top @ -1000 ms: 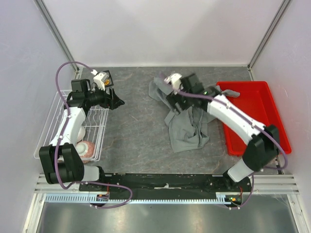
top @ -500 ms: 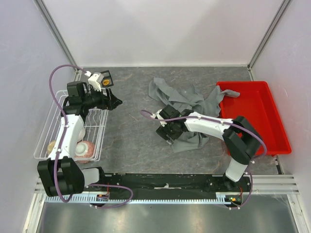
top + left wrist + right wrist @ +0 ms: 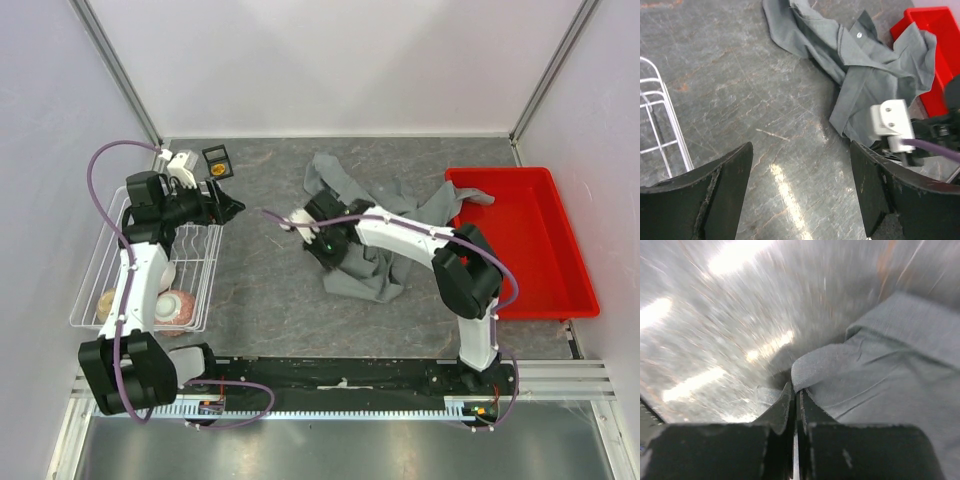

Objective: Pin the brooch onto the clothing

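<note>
The clothing (image 3: 375,245) is a crumpled grey shirt at mid-table, also in the left wrist view (image 3: 865,65) and at the lower right of the right wrist view (image 3: 880,365). My right gripper (image 3: 325,255) (image 3: 795,390) is shut on a fold at the shirt's left edge, low over the table. The brooch (image 3: 214,157) is a tiny orange-gold spot in a small black square frame at the far left. My left gripper (image 3: 232,207) (image 3: 801,165) hovers open just near of it, with only bare table between its fingers.
A white wire basket (image 3: 100,265) at the left holds a tan bowl-like thing (image 3: 178,305). A red bin (image 3: 545,250) stands at the right, with one shirt sleeve draped over its rim. White walls close in the back and sides.
My right gripper came from the shirt's far part down to its left edge, shut on the fabric and dragged it leftward. The left arm drew back slightly to the left, still open.
</note>
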Tool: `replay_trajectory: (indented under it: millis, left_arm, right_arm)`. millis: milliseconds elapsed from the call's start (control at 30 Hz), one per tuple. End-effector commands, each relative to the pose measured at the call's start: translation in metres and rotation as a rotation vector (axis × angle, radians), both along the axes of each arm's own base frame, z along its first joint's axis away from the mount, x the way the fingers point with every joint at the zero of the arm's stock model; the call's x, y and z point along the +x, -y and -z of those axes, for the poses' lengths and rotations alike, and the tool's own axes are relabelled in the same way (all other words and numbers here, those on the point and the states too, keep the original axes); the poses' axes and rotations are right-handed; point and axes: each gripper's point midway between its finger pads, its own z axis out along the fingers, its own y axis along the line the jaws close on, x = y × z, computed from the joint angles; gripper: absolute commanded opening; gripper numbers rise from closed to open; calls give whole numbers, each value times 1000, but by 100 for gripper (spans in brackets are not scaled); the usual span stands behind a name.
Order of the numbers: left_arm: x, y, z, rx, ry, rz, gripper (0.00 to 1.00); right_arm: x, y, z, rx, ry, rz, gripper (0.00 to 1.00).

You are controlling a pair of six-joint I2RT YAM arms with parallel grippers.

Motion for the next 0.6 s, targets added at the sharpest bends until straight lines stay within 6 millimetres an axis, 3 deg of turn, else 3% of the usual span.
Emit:
replay_trajectory:
  millis: [0,67,100,133,167,200,233,267,300,333,367,400,433,467,500,567]
  left_arm:
    - [16,5,-26,-74,75,16,85]
    - [24,4,-35,-70,104,18,85]
    - [28,3,-42,-67,121,15,85]
    - [30,3,-44,-64,134,19,85]
    - [31,3,-48,-62,149,27,85]
    - [34,2,-53,-55,170,29,85]
    - [35,2,-56,-41,190,37,85]
    - [35,3,-58,-34,202,51,85]
    - [35,3,-59,-26,210,61,85]
    - [35,4,-57,-3,226,81,85]
    - [32,6,-57,4,235,109,85]
    - [29,9,-54,14,235,136,84]
    - [26,11,-44,56,236,177,84]
    - [23,14,-38,75,234,208,84]
    - [17,23,-29,94,227,251,83]
    - [4,35,-12,169,244,349,83]
  right_arm:
    - [23,-70,-157,320,193,-337,0]
    - [10,-82,-207,424,205,-425,0]
    - [2,-79,-245,468,249,-481,0]
    - [-6,-76,-264,492,271,-510,0]
    - [-19,-63,-290,514,308,-536,0]
    - [-24,-53,-297,504,344,-557,0]
    - [-37,-30,-324,515,425,-568,0]
    - [-33,-11,-326,456,487,-534,0]
    - [-35,8,-301,380,463,-515,0]
    - [-43,36,-315,362,538,-477,0]
    - [-32,59,-307,314,557,-400,0]
    - [-24,86,-272,202,519,-326,0]
    - [-22,106,-267,176,530,-266,0]
    - [-8,126,-256,141,519,-173,0]
    - [-6,136,-233,102,472,-132,0]
    - [11,145,-212,67,450,-27,0]
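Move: The right hand, low over the table and already shut on a fold at the clothing's left near side, has the clothing's middle some 10 cm to its right, 5 cm farther out and 4 cm below. The red tray is centred about 39 cm to its right and 4 cm ahead; the small black box lies roughly 22 cm left and 22 cm ahead. From the open left hand, the clothing's middle is about 25 cm right, level fore and aft, and 21 cm below. Keeping its pinch on the fold of clothing, the right hand whips it up about 30 cm, swinging out to the left and slightly forward at first. It then sweeps back and nearly 20 cm rightwards over the clothing towards the red tray, the fingers tilting out from straight down by some 35 degrees. The left hand stays open and eases forward and up a few centimetres. ##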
